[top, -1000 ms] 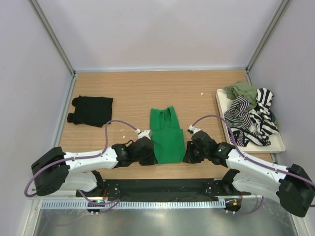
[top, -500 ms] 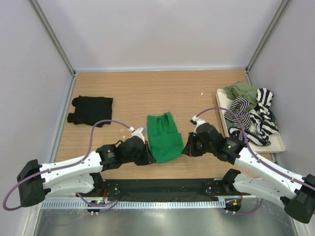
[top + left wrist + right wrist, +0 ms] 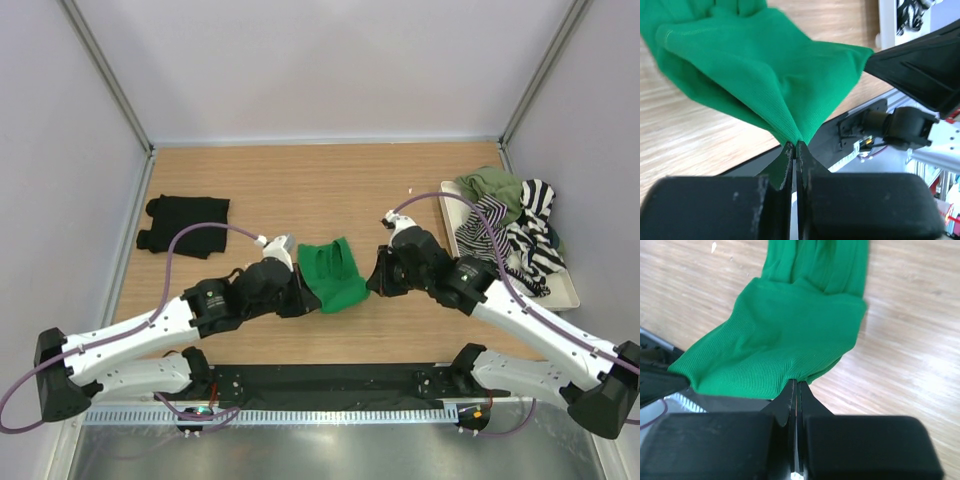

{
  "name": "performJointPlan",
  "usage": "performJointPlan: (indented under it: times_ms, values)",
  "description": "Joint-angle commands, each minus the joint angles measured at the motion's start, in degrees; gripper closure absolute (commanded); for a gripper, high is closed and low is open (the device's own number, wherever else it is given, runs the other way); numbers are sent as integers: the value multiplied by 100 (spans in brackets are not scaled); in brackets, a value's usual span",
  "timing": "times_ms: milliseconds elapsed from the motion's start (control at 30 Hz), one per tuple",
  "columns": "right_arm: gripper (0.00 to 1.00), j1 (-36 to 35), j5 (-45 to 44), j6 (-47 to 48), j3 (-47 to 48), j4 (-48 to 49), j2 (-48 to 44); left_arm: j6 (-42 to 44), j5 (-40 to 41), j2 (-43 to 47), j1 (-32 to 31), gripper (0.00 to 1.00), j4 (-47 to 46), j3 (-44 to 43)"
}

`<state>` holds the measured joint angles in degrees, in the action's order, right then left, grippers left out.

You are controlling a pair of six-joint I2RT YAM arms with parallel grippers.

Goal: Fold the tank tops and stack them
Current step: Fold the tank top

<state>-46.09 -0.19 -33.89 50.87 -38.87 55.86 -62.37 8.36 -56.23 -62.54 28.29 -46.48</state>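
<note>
The bright green tank top [image 3: 333, 272] is held off the wooden table at mid-front, its near hem lifted but not yet over its far part. My left gripper [image 3: 303, 297] is shut on the hem's left corner [image 3: 792, 135], and my right gripper [image 3: 373, 281] is shut on the right corner [image 3: 800, 375]. The straps [image 3: 815, 260] still lie on the wood. A folded black tank top [image 3: 186, 224] rests at the left. Striped [image 3: 510, 245] and olive [image 3: 492, 183] tank tops are heaped in the tray at the right.
A white tray [image 3: 452, 215] stands at the table's right edge. Grey walls close in the table at left, right and back. The black base rail [image 3: 330, 380] runs along the near edge. The other arm's black body [image 3: 920, 70] fills the left wrist view's right side.
Both grippers have moved away from the near edge, lifting the green tank top's near hem mostly straight up, so the cloth looks shorter.
</note>
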Motion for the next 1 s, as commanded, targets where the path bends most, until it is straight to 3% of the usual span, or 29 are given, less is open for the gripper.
performJointPlan:
  times_ms: [0, 233, 533, 767, 967]
  values:
    - [99, -15, -517, 260, 555, 126, 258, 111, 315, -143, 49, 100, 141, -388]
    - [99, 64, -887, 348, 1214, 152, 1032, 137, -53, -266, 602, 100, -78, -432]
    - [99, 547, -615, 585, 1539, 521, 1665, 155, -317, -257, 1323, 100, -184, -309]
    - [99, 1092, -61, 945, 2084, 819, 2482, 488, -818, -713, 2280, 100, -316, -458]
    - [99, 1400, 273, 1113, 2699, 1048, 3475, 770, -1828, -1494, 3274, 100, -781, -476]
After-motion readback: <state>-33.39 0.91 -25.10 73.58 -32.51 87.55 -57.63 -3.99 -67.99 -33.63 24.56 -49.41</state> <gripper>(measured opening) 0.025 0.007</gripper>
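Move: The green tank top's shoulder straps lie flat on the table about 18 cm ahead of the left hand, 2 cm to its right and 15 cm below; from the right hand they are some 14 cm ahead, 10 cm to the left and as far below. The folded black tank top lies roughly 28 cm ahead and 37 cm left of the left hand, and the clothes tray about 18 cm ahead and 40 cm right of the right hand. The green tank top's raised hem, still pinched at one corner by each shut gripper, is carried forward towards the straps: about 12 cm by the left hand, which also goes some 5 cm left, and about 15 cm by the right. Both stay high, only the left sinking some 3 cm late on as it turns about 15 degrees counter-clockwise. ##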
